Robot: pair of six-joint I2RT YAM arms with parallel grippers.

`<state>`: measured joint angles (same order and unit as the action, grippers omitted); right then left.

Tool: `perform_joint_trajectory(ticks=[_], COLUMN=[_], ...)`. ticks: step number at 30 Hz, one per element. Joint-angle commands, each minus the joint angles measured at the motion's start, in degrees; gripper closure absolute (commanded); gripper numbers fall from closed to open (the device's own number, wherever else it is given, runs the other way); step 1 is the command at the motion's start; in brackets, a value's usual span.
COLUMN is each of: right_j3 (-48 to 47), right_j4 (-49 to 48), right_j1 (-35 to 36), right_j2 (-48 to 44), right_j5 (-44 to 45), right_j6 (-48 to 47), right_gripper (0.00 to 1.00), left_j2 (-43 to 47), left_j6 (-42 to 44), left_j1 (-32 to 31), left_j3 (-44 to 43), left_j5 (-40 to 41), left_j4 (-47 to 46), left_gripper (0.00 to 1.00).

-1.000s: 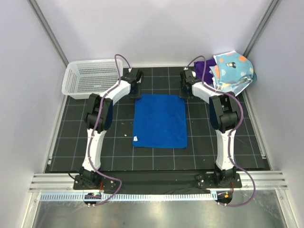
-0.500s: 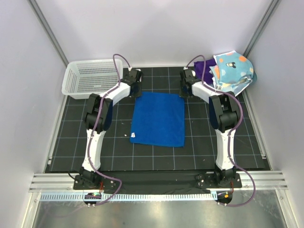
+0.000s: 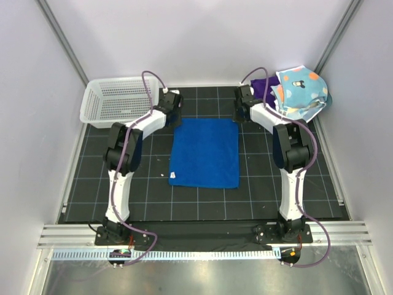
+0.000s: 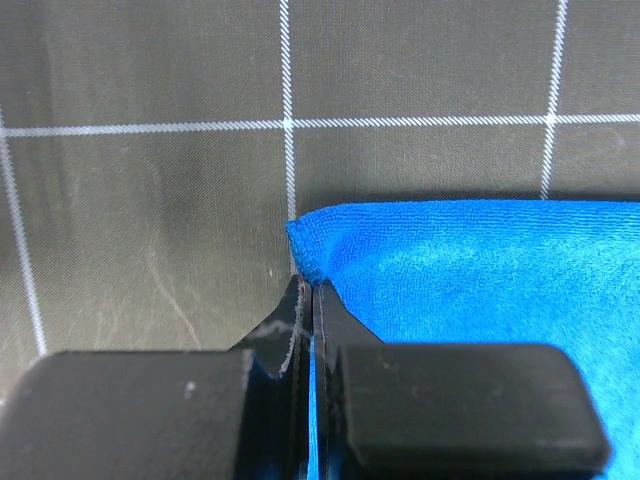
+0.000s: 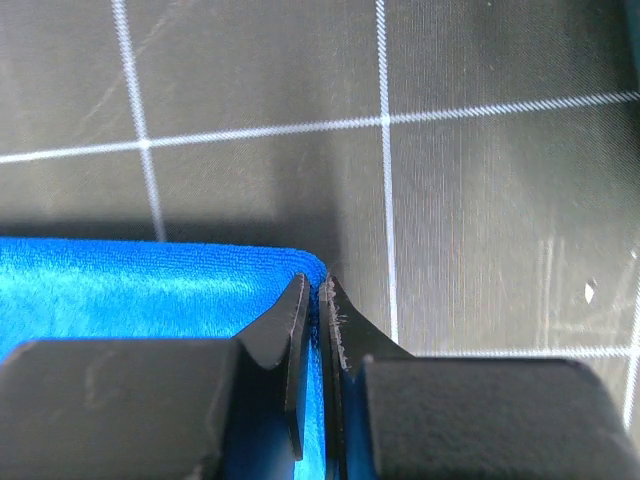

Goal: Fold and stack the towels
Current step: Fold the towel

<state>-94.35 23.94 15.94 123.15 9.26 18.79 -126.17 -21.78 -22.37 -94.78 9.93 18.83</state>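
Note:
A royal blue towel (image 3: 204, 153) lies spread flat on the black gridded mat, with a small white tag (image 3: 174, 174) at its near left corner. My left gripper (image 3: 174, 120) is shut on the towel's far left corner (image 4: 312, 255), a sliver of blue cloth showing between its fingers (image 4: 330, 320). My right gripper (image 3: 239, 118) is shut on the far right corner (image 5: 300, 262) in the same way. More towels sit piled at the back right: a polka dot one (image 3: 301, 89) on top of a purple one (image 3: 264, 86).
A white mesh basket (image 3: 116, 101) stands at the back left of the mat. The pile of towels rests at the back right corner of the mat. White walls close the mat in on three sides.
Both grippers have closed on the blue towel's far corners. The towel has shifted slightly toward the back, and both wrists sit a little higher.

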Motion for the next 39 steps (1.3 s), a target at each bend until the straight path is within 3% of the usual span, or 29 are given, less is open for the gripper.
perform_joint_trajectory(ticks=[1,11,25,32,39], right_j3=[2.14,12.69,33.69,43.0,48.29], right_j4=[-2.14,-4.43,-4.43,-3.29,-3.29], right_j1=[-0.3,1.37,6.9,8.84,13.23], right_j2=[-8.61,-19.42,-38.59,-46.24,-51.17], right_j5=[-0.38,-1.35,1.64,0.07,0.67], right_j6=[-0.16,2.31,7.93,10.39,13.29], right_gripper=[0.99,0.99,0.99,0.99,0.99], left_j2=[6.19,15.24,34.49,40.11,43.46], left_j6=[0.69,-2.91,-13.28,-18.29,-19.7], left_j1=[0.66,0.49,-1.79,-4.08,-5.14], left_j3=[1.0,8.38,29.12,40.8,45.3], left_j5=[0.53,-3.16,-2.29,-2.29,-2.46], left_j4=[-2.22,-3.36,-1.08,0.07,0.07], left_gripper=[1.0,1.0,1.0,1.0,1.0])
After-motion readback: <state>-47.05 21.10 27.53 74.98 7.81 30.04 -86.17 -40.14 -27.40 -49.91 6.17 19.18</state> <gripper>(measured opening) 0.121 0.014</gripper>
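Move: The left hand pinches the towel's far left corner; the near left corner it goes for lies some 32 cm back, 3 left and 2 below, with the white tag about 27 back and 3 left, and the empty basket 12 ahead and 31 left. From the right hand, holding the far right corner, the near right corner is about 34 cm back, 2 right and 3 below; the purple towel is 15 ahead and 15 right. Both hands carry the still-pinched far corners up 7 cm, about 20 back towards the near edge, then down. ##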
